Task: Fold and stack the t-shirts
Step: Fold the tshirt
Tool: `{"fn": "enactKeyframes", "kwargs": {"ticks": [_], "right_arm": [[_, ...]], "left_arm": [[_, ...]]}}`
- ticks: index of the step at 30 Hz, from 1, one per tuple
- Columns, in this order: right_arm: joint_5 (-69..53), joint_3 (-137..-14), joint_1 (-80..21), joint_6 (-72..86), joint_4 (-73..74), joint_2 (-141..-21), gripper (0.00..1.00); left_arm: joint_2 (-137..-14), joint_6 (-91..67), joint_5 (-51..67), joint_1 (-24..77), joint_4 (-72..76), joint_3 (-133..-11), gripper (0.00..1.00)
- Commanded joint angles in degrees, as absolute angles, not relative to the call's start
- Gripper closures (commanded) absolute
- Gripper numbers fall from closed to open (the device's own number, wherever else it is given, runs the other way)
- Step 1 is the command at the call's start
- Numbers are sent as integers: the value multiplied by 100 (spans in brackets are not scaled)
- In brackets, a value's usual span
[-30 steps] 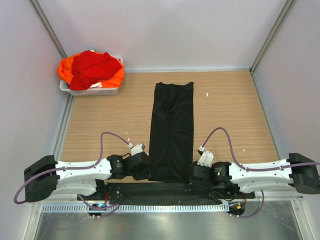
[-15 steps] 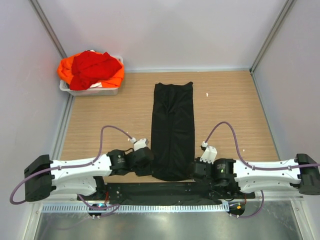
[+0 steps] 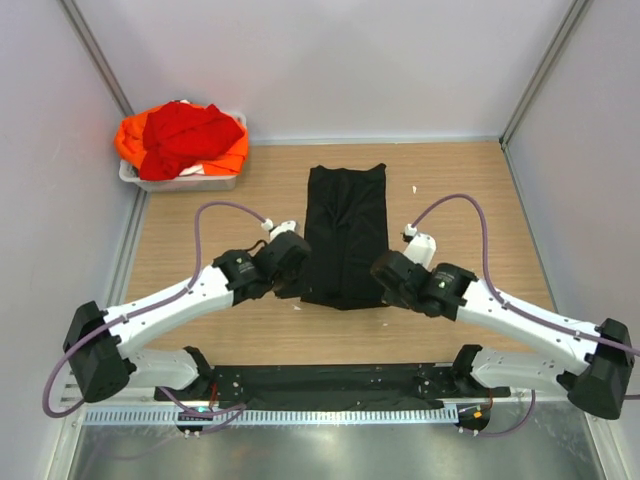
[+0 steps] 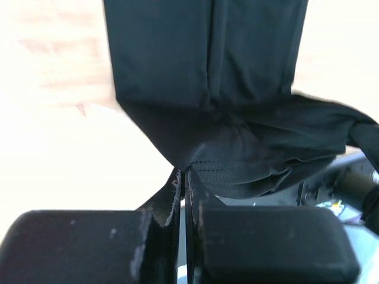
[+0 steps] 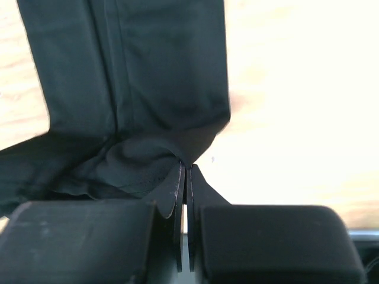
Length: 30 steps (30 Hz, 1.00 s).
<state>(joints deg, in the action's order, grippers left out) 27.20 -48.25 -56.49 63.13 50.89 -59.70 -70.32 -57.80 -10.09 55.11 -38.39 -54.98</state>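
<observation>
The black t-shirt (image 3: 345,215), folded into a long narrow strip, lies on the wooden table (image 3: 200,230). Its near end is lifted and doubled back over the rest. My left gripper (image 3: 301,288) is shut on the near left corner, where the cloth (image 4: 207,53) bunches just past the shut tips (image 4: 186,174). My right gripper (image 3: 386,287) is shut on the near right corner; that wrist view shows the black cloth (image 5: 148,65) pinched at the gripper (image 5: 187,168). The red t-shirt (image 3: 185,132) and the orange t-shirt (image 3: 232,160) lie heaped in the tub at the far left.
A white plastic tub (image 3: 190,183) stands in the far left corner against the grey walls. The arms' black base bar (image 3: 330,380) runs along the near edge. Small white specks (image 3: 415,189) lie on the wood to the right of the shirt.
My left gripper has shut on the shirt's near left corner. Both grippers have moved away from the near edge, carrying the black shirt's near hem toward its far end.
</observation>
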Motion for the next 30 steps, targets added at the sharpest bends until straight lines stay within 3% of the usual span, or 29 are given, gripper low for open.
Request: {"fn": "enactKeyframes", "kwargs": {"ticks": [1, 13, 30], "right_arm": [[2663, -5395, -5169, 5074, 4729, -6406, 99], [2040, -6318, -3543, 3701, 4026, -7839, 99], [1521, -7084, -2813, 3059, 3621, -9369, 99]], "left_arm": [[-7382, -5046, -730, 5029, -3929, -6090, 100], [-9130, -4211, -229, 3947, -3911, -7540, 100], [-10686, -3788, 351, 3164, -3964, -8622, 100]]}}
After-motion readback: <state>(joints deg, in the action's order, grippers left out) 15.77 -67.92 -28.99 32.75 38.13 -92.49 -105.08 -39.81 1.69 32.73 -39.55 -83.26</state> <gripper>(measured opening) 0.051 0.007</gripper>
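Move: The shirt's near hem is already off the table, a corner in each shut gripper, about 12 cm up. The far end it is being taken over lies some 42 cm ahead of both hands, its middle about 10 cm to the right of the left hand and 7 cm to the left of the right one. The clothes basket stands roughly 42 cm ahead of the left hand and 29 cm to its left, its middle some 7 cm lower. The lifted hem is carried forward over the lying shirt towards its far end, both hands travelling together some 16 cm and slowing as they go. They stay nearly level at first, then sink 3 to 4 cm by the end, with both wrists tipping slightly and the shut fingers keeping their hold on the corners. ##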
